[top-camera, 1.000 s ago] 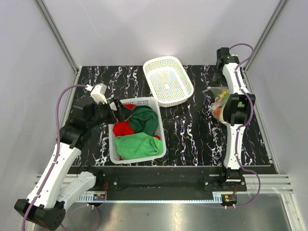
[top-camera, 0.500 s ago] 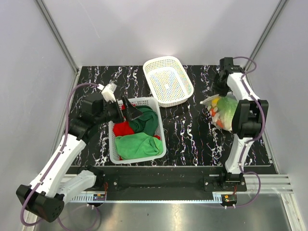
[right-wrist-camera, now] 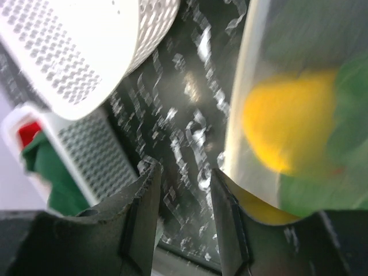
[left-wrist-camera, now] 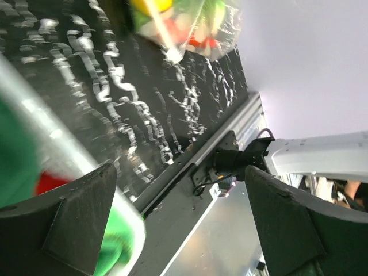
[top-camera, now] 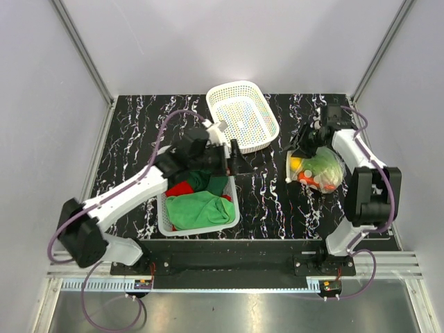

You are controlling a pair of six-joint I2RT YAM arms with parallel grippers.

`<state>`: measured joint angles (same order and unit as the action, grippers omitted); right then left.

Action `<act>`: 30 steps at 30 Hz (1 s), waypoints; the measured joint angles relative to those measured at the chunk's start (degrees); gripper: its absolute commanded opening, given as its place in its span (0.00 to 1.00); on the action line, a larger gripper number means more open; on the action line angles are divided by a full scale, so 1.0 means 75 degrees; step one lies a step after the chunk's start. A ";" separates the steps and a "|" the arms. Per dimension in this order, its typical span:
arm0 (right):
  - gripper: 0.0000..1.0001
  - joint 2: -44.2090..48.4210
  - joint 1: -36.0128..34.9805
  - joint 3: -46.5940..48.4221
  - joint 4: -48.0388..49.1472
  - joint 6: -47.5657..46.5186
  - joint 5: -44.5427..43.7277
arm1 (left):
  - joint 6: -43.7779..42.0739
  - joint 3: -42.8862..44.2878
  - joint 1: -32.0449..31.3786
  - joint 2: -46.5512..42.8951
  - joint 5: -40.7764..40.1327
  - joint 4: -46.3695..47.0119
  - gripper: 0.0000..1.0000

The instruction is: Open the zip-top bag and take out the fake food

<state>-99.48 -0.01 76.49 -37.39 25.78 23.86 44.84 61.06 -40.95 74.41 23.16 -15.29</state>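
Note:
The zip-top bag (top-camera: pixel 320 172) is clear and crinkly and sits at the right of the table. It holds fake food: a yellow lemon (top-camera: pixel 298 164), green leaf and orange-red pieces. My right gripper (top-camera: pixel 303 146) is at the bag's far left corner. In the right wrist view its jaws (right-wrist-camera: pixel 184 190) stand partly apart and table shows through the gap. The bag (right-wrist-camera: pixel 299 69) presses against the outer side of one finger (right-wrist-camera: pixel 227 218); whether clear film is pinched is unclear. My left gripper (top-camera: pixel 236 156) hangs wide open over the table centre, holding nothing (left-wrist-camera: pixel 184 224). The bag (left-wrist-camera: pixel 190 23) lies to the right of it.
A white basket (top-camera: pixel 201 229) holding green and red cloths (top-camera: pixel 201 208) stands just left of my left gripper. An empty white perforated basket (top-camera: pixel 232 84) sits at the back centre, also seen in the right wrist view (right-wrist-camera: pixel 86 46). The metal front rail (left-wrist-camera: pixel 195 167) edges the table.
My left arm swung right, across the cloth basket to the table centre. The right gripper's jaws narrowed and moved nearer and left; the bag shifted left and changed shape.

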 measured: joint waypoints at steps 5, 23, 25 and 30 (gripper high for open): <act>0.50 0.1183 0.0000 -0.1157 0.0157 0.0466 0.0906 | 0.0291 0.0854 -0.0621 0.1559 0.0032 0.0915 0.92; 0.72 0.4966 -0.0012 -0.1323 -0.3168 0.1250 -0.1288 | 0.2095 0.3016 -0.1139 0.5619 0.0157 0.3465 0.52; 0.72 0.5205 -0.0015 -0.1352 -0.3284 0.1247 -0.1244 | 0.2256 0.3092 -0.1139 0.5904 0.0166 0.3789 0.48; 0.73 0.5936 -0.0015 -0.1670 -0.3427 0.1236 -0.1029 | 0.2436 0.3249 -0.1110 0.6452 0.0154 0.3998 0.44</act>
<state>-54.96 -0.12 63.96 -63.09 35.05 16.14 63.11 85.43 -49.28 122.80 24.32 14.70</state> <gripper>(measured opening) 0.720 0.458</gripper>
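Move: Some 18 cm to the right of the left hand, about 9 cm farther out and 17 cm lower, lies the middle of the bag's zip edge. The bag's middle is roughly 11 cm to the right of that edge; from the left hand the towel basket is about 20 cm left and level, the white basket 30 cm straight ahead. From the right hand the zip edge lies about 3 cm left, 6 cm back and 5 cm below. Sweeping some 19 cm to the right, and then increasingly forward and down, the left hand comes in on the bag's zip edge, tipping slightly downward while its wide-open fingers close to about half; a grip can't be seen yet. The right hand clears the way, drawing back about 18 cm past the zip end and rising 10 cm, fingers opening wider. ##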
